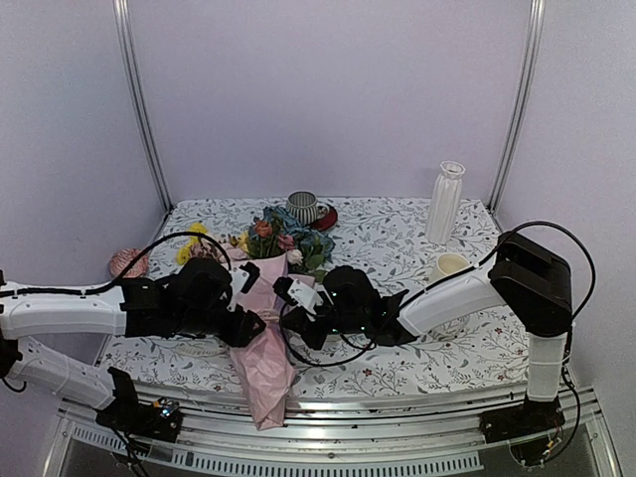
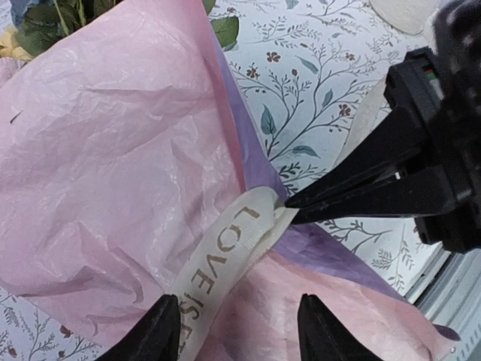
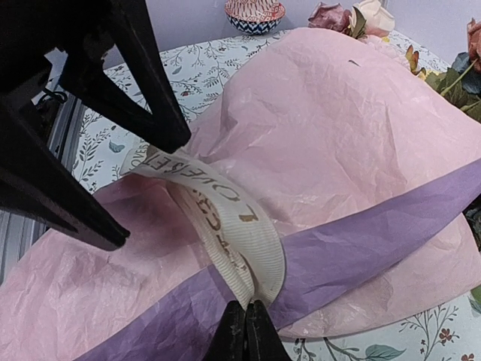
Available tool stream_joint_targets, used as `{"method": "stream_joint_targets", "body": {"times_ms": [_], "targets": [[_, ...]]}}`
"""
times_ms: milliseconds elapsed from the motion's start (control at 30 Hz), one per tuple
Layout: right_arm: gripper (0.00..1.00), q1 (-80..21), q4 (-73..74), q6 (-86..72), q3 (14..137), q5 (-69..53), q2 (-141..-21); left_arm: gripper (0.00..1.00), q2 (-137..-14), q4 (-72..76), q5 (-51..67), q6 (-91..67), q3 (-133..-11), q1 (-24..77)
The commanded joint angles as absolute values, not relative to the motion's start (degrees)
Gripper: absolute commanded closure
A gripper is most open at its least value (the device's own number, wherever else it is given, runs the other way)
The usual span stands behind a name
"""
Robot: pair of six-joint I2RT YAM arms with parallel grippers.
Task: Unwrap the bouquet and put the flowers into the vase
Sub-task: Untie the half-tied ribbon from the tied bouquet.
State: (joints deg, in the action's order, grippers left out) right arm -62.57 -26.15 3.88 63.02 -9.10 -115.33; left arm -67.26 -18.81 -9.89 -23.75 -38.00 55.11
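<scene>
The bouquet (image 1: 266,350) lies across the table with its pink-purple tissue (image 2: 113,150) still round it and its foot over the near edge. The flowers (image 1: 283,238) stick out at the far end. A beige printed ribbon (image 3: 244,229) loops over the wrap. My right gripper (image 3: 245,320) is shut on the fold of that ribbon loop, seen from the left wrist as black fingers (image 2: 338,194) pinching the ribbon (image 2: 225,256). My left gripper (image 2: 240,331) stands open over the ribbon's other end, which lies between its fingers. The white ribbed vase (image 1: 444,202) stands upright at the back right.
A cream mug (image 1: 449,265) sits in front of the vase, close to the right arm. A striped cup on a red saucer (image 1: 303,207) is behind the blooms. Yellow flowers (image 1: 194,243) and a pink patterned bowl (image 1: 127,262) lie at the left.
</scene>
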Motion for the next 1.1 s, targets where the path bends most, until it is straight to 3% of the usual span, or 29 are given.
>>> {"method": "stream_joint_targets", "body": {"times_ms": [0,467,533,800,1067], "targets": [[0.96,-62.7,-27.3,3.7,62.3,-8.7,-113.0,0.47,-62.3,-17.1,-10.9,-24.2,-36.8,55.9],[0.96,-62.7,-27.4,3.5,62.3,-9.1,-113.1,0.53,-65.0,-17.1,-11.9,-27.2,-35.2,55.9],[0.96,-62.6,-27.4,3.5,62.3,-9.1,-113.1,0.58,-65.6,-17.3,-12.7,-27.4,-35.3,55.9],[0.96,-62.7,-27.5,3.6,62.4,-9.0,-113.2,0.98,-62.6,-20.6,-17.8,-28.9,-36.6,56.0],[0.96,-62.7,-27.5,3.5,62.4,-9.1,-113.2,1.00,-58.2,-24.6,-25.0,-31.2,-36.9,56.0]]}}
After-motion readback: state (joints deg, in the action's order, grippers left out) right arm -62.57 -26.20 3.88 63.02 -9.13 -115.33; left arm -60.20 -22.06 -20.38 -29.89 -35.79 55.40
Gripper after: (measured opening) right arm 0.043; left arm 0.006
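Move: The ribbon's crossing on the tied bouquet lies just under the left hand's open fingers, about 3 cm below, 1 cm ahead and 1 cm left. The ribbon end pinched by the right hand is about 6 cm right, 2 cm ahead and 2 cm down; the flowers are some 20 cm ahead and 3 cm right. From the right hand, the crossing lies roughly 7 cm left, level fore and aft, 1 cm below. Left hand bobs up 2.5 cm and down, shuts by the ribbon, draws left about 3 cm; right keeps pinching. ##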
